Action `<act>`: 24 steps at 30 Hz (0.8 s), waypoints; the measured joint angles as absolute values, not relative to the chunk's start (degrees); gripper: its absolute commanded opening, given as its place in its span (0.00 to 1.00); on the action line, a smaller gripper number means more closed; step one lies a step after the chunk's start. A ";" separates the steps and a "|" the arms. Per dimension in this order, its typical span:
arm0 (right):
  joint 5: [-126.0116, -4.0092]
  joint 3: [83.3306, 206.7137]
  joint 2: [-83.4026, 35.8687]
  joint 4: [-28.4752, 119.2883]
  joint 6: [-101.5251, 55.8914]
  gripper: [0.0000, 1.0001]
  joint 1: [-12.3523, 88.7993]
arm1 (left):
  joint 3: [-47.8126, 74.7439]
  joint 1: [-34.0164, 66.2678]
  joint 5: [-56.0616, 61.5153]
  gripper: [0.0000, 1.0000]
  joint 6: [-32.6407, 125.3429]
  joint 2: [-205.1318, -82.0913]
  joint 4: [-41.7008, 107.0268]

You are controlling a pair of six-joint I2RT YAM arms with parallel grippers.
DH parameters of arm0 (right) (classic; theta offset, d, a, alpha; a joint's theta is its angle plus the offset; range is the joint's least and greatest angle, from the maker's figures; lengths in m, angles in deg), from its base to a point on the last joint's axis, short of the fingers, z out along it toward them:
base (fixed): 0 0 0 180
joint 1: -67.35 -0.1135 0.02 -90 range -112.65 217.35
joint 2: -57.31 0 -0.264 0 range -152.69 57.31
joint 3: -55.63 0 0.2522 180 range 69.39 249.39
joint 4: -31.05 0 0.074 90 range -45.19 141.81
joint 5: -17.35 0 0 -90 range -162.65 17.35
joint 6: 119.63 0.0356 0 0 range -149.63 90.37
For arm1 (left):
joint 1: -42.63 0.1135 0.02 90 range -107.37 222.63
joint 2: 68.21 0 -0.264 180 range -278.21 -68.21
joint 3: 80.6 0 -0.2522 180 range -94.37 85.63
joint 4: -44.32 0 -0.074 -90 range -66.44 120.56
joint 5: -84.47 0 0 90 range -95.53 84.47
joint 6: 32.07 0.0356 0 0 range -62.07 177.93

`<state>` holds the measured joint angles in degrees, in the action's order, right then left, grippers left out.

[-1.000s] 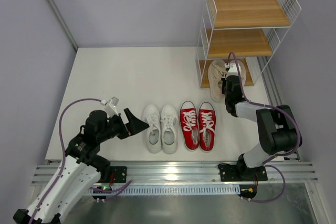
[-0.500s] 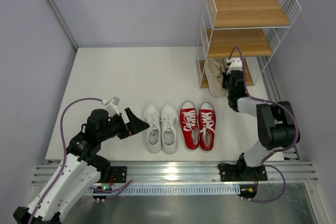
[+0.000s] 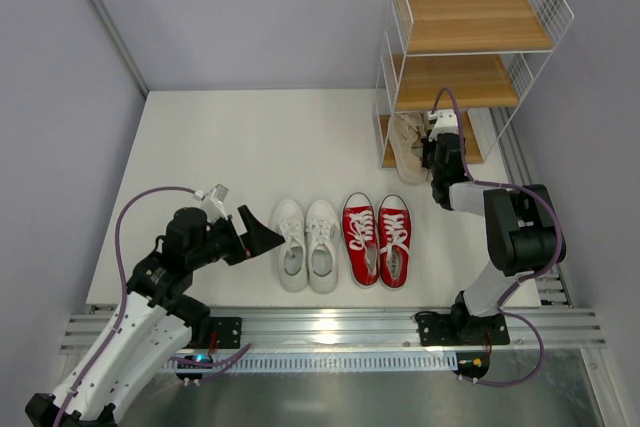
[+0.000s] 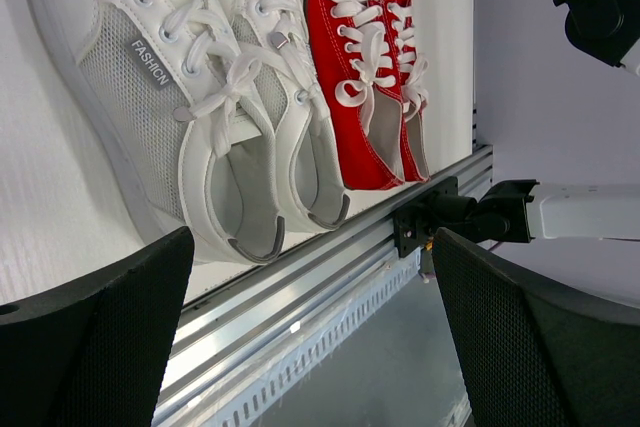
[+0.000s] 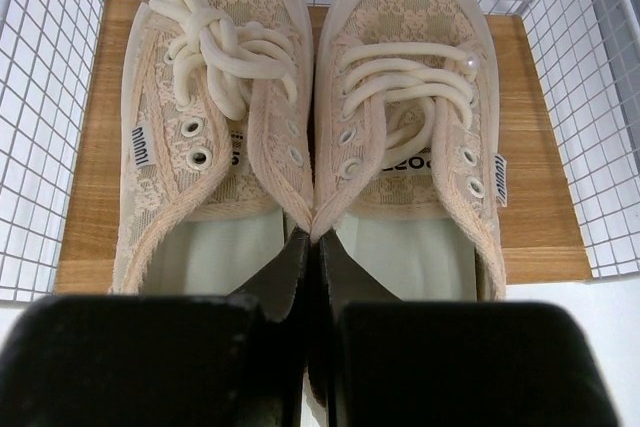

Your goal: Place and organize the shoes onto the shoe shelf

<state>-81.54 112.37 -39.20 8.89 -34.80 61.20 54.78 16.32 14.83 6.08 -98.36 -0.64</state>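
Observation:
The beige shoes (image 3: 408, 137) (image 5: 400, 107) stand side by side on the bottom board (image 5: 85, 177) of the shoe shelf (image 3: 470, 22), toes pointing inward. My right gripper (image 3: 437, 147) (image 5: 315, 242) is shut on the two inner collars of the pair, pinching them together. The white shoes (image 3: 307, 244) (image 4: 190, 97) and the red shoes (image 3: 378, 239) (image 4: 365, 57) lie in a row on the white table. My left gripper (image 3: 262, 237) (image 4: 310, 237) hovers just left of the white pair, open, with nothing between its fingers.
An aluminium rail (image 3: 330, 327) (image 4: 300, 297) runs along the table's near edge, with the right arm's base (image 3: 450, 325) bolted to it. White wire mesh (image 5: 40, 97) walls the shelf's sides and back. The two upper boards (image 3: 455, 77) are bare.
My right gripper has pushed the beige pair away from me, deeper onto the shelf's bottom board. The left arm has not moved.

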 measured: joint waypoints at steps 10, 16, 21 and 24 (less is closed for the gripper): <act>-81.47 113.20 -39.20 10.11 -35.57 0.04 62.09 | 54.78 16.32 14.74 1.00 6.05 -98.36 -0.62; -82.13 114.18 -39.17 10.09 -35.24 0.61 63.25 | 54.78 16.32 14.56 0.99 6.05 -98.18 -0.69; -83.02 116.96 -38.71 7.67 -33.88 0.84 63.54 | 54.70 16.32 14.48 1.00 6.05 -97.72 -1.01; -83.55 116.37 -36.42 5.28 -32.70 0.86 63.60 | 54.70 16.32 14.43 1.00 6.05 -97.35 -1.03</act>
<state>-83.55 116.37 -36.42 5.28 -32.70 63.60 54.70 16.32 14.43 6.05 -97.35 -1.03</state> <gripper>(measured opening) 0.851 0.996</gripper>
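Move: The closed right gripper pinches the beige shoes' inner collars together over the rack's bottom shelf. The shelf's centre lies about 3 cm ahead, 1 cm right and 8 cm below; the beige pair is centred 2 cm ahead, level sideways and 4 cm below. The middle shelf is some 6 cm ahead, 1 cm right and 13 cm up; the red shoes are 26 cm back, 15 cm left and 7 cm below. From the left gripper the bottom shelf lies roughly 34 cm ahead, 48 cm right and 15 cm below. Keep the right gripper's pinch on the beige shoes' inner collars and draw the pair about 2 cm to the right along the bottom shelf, slowly. Then open the fingers wide to let go and lift quickly off the shoes, up about 7 cm and some 2 cm forward, tipping the fingertips up a little as the hand nears the middle shelf's board. ##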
